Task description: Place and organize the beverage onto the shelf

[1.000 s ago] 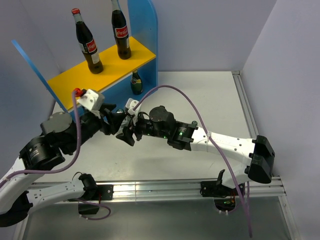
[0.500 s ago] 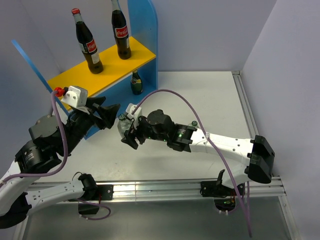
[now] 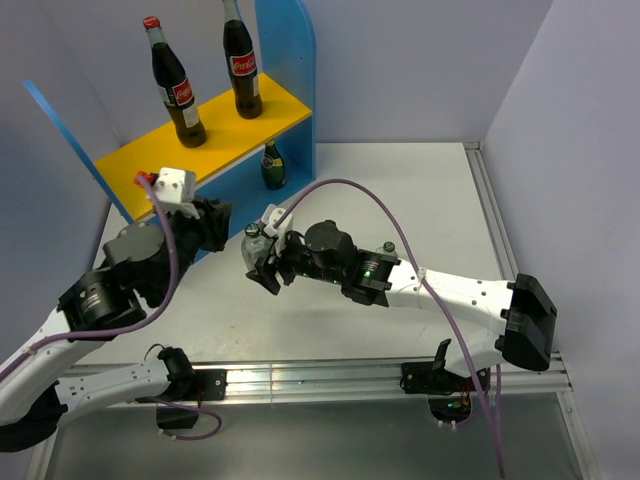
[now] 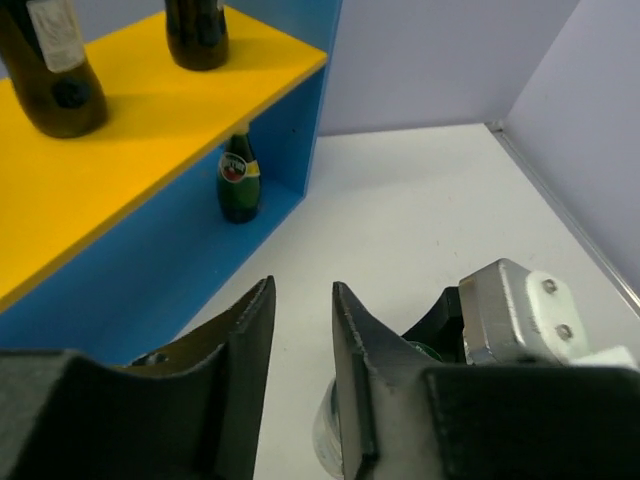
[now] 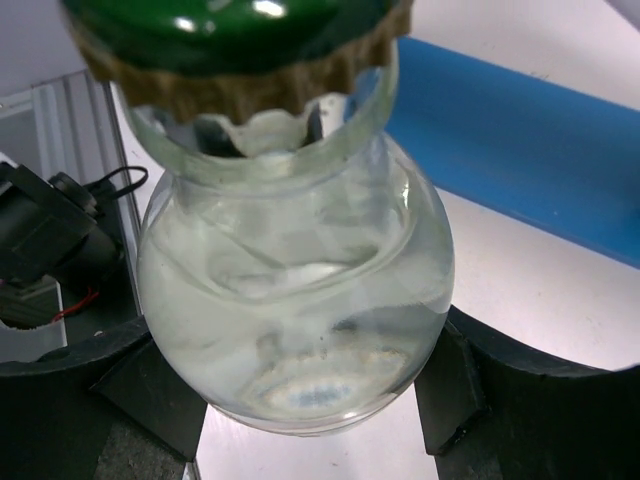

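Note:
A small clear bottle (image 5: 295, 270) with a green cap sits between the black fingers (image 5: 465, 385) of my right gripper (image 5: 295, 400), which is shut on its round body. From above, that bottle (image 3: 254, 240) and the right gripper (image 3: 263, 262) hover over the table in front of the shelf (image 3: 215, 125). My left gripper (image 4: 302, 290) is just left of it, its jaws a narrow gap apart with nothing between them. Two tall cola bottles (image 3: 177, 85) (image 3: 241, 62) stand upright on the yellow board. A small dark green bottle (image 4: 238, 180) stands on the shelf's blue lower board by the blue side panel.
The shelf's blue side panel (image 3: 292, 70) rises at the back, and a thin blue strip (image 3: 70, 130) slants up on the left. A purple cable (image 3: 370, 200) arcs over the right arm. Walls close in behind and at the right. A metal rail (image 3: 330, 375) runs along the near edge.
My left gripper drew back from the clear bottle with jaws wide, then narrowed its jaws. The right gripper kept hold of the bottle and shifted slightly.

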{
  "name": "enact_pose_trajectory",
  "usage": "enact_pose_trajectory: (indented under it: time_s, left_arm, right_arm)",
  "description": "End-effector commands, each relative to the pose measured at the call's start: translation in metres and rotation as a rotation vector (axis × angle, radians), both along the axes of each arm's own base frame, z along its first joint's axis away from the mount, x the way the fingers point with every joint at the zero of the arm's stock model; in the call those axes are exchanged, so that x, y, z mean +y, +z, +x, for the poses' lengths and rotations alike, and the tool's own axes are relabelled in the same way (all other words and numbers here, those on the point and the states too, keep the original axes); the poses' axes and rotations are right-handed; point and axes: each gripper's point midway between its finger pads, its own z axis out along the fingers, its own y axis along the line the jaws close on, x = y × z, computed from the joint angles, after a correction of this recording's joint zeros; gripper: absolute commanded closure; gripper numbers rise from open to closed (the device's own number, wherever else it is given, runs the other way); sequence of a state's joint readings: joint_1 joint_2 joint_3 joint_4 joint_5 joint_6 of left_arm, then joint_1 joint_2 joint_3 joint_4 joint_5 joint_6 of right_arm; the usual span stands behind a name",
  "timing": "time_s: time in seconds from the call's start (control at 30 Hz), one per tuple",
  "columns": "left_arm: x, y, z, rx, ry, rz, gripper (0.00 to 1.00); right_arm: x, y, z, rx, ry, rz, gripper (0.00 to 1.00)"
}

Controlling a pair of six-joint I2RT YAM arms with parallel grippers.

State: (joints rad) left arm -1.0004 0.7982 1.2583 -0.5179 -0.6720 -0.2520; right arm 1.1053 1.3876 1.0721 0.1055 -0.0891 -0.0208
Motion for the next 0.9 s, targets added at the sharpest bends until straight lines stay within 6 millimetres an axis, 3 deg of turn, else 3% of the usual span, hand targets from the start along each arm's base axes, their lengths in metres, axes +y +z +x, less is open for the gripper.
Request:
enact_pose_trajectory:
  time_s: [0.0,0.2,0.5,0.87]
  left_arm:
    - [-0.015,-0.008,0.007,0.035,-0.022,0.003,0.66]
    - [-0.041,-0.017,0.007,0.061,-0.139,0.001,0.8]
    - [-0.075,-0.014,-0.008,0.06,-0.345,-0.035,0.86]
    - [-0.087,-0.025,-0.009,0.085,-0.402,-0.024,0.89]
  right_arm:
    - [-0.008,0.121,0.001,-0.184,-0.011,0.321,1.0]
    - [-0.011,0.129,-0.001,-0.191,-0.006,0.331,1.0]
    - [-0.005,0.129,0.008,-0.175,-0.023,0.301,1.0]
    - [-0.004,0.139,0.014,-0.166,-0.029,0.336,1.0]
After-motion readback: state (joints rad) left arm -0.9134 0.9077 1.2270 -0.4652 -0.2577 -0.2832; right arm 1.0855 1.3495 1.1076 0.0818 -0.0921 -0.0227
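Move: The clear bottle stands roughly upright between the right fingers; from the left hand, the bottle's middle is about 5 cm to the right, 2 cm back and 14 cm down, with the green cap reaching much nearer that hand's height. From the left hand, the yellow shelf board lies roughly 25 cm ahead, 9 cm left and 10 cm lower. The green bottle under the board is some 35 cm ahead, 5 cm right and 25 cm below. Against the upper end of the clear bottle, by its cap, the left fingers come to push from the bottle's left side: the left hand travels about 7 cm right and some 3 cm down, swings nearly 20 degrees clockwise and closes from part-open to almost shut. The right hand keeps its grip and rises about 3 cm. ##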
